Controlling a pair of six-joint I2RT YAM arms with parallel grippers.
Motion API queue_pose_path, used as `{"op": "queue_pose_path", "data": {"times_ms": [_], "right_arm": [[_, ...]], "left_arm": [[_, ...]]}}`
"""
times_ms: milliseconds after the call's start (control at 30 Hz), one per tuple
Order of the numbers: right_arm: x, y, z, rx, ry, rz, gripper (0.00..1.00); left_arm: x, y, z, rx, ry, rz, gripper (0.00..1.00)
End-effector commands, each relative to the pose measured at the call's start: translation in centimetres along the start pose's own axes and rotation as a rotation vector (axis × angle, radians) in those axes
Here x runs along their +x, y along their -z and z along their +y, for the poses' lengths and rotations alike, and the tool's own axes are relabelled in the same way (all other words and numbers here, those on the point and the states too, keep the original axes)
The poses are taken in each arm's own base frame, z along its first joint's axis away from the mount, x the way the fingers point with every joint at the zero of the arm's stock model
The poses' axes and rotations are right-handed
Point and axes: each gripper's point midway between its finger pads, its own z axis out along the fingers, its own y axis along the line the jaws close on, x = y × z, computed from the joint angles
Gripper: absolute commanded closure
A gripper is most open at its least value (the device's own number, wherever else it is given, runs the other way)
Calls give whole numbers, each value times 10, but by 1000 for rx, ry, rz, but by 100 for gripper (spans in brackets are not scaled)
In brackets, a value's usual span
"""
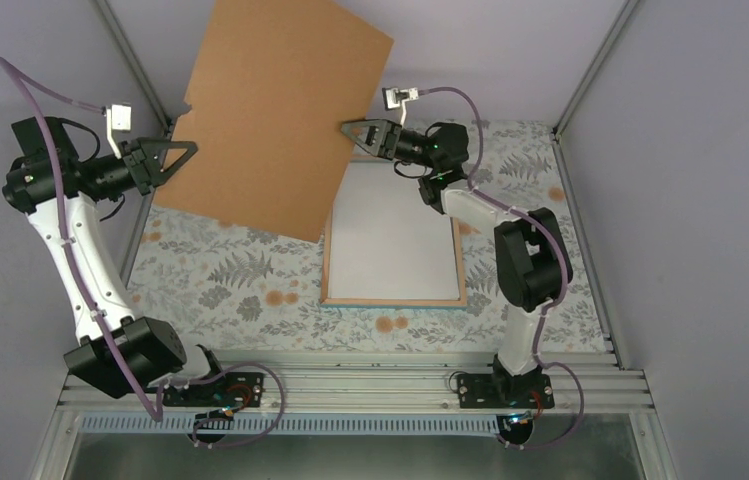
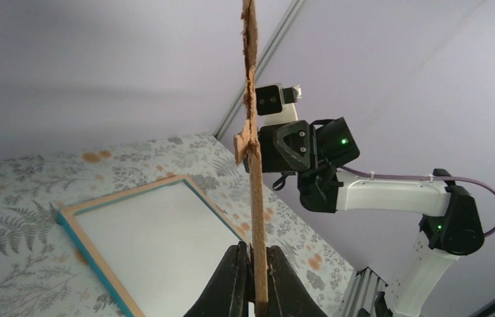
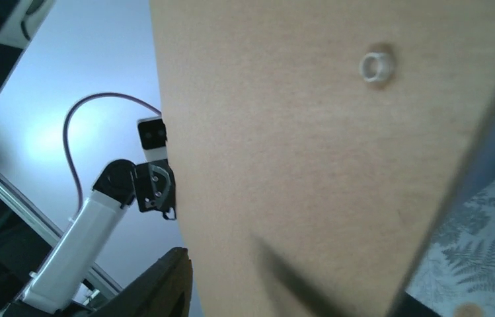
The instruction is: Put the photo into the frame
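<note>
The frame (image 1: 394, 301) lies flat on the patterned cloth with its wood-coloured back up and a teal edge (image 2: 87, 246) showing. Inside it rests the photo (image 1: 390, 235), plain white side up, also visible in the left wrist view (image 2: 158, 244). A brown backing board (image 1: 270, 110) hangs tilted in the air above the frame's far left. My left gripper (image 1: 193, 150) is shut on its left edge, fingers (image 2: 256, 267) pinching the thin board (image 2: 253, 165). My right gripper (image 1: 345, 127) is at the board's right edge, jaws apart, with the thin board (image 3: 310, 132) loosely between its fingertips (image 3: 291, 284).
A floral cloth (image 1: 230, 270) covers the table. Purple walls and metal corner posts (image 1: 130, 50) close in the back and sides. A rail (image 1: 350, 385) with both arm bases runs along the near edge. The board has a small ring fitting (image 3: 377, 67).
</note>
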Motion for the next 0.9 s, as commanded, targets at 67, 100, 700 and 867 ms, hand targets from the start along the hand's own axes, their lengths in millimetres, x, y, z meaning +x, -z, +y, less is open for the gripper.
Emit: {"op": "queue_pose_path", "data": {"times_ms": [67, 100, 700, 867], "right_arm": [[-10, -1, 42, -145, 26, -64, 72], [-9, 0, 44, -147, 24, -67, 80], [-82, 66, 42, 290, 368, -21, 97], [-90, 79, 80, 420, 706, 48, 97]], "left_arm": [[-13, 6, -48, 253, -14, -99, 90], [-12, 5, -44, 239, -8, -93, 85], [-22, 11, 73, -492, -139, 6, 0], [-45, 22, 103, -627, -173, -18, 0]]}}
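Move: The brown backing board hangs upright between the hands. Its middle is about 11 cm to the right hand's left, 3 cm back and 10 cm above; from the left hand, which pinches its left edge, it is some 16 cm right, 7 cm ahead and 4 cm up. The white-backed frame lies on the table, about 9 cm right of the right hand, level with it fore and aft and some 36 cm below; for the left hand that is 35 cm right, 10 cm ahead and 42 cm down. The board is passed over: the right fingers, already straddling its right edge, close on it while drifting slightly back and up, and the left fingers open wide and let go. The right hand then carries it about 9 cm right, with some forward and late rise, turning clockwise. The left sinks slightly, then leaves forward and left, turning roughly 20 degrees counter-clockwise. ##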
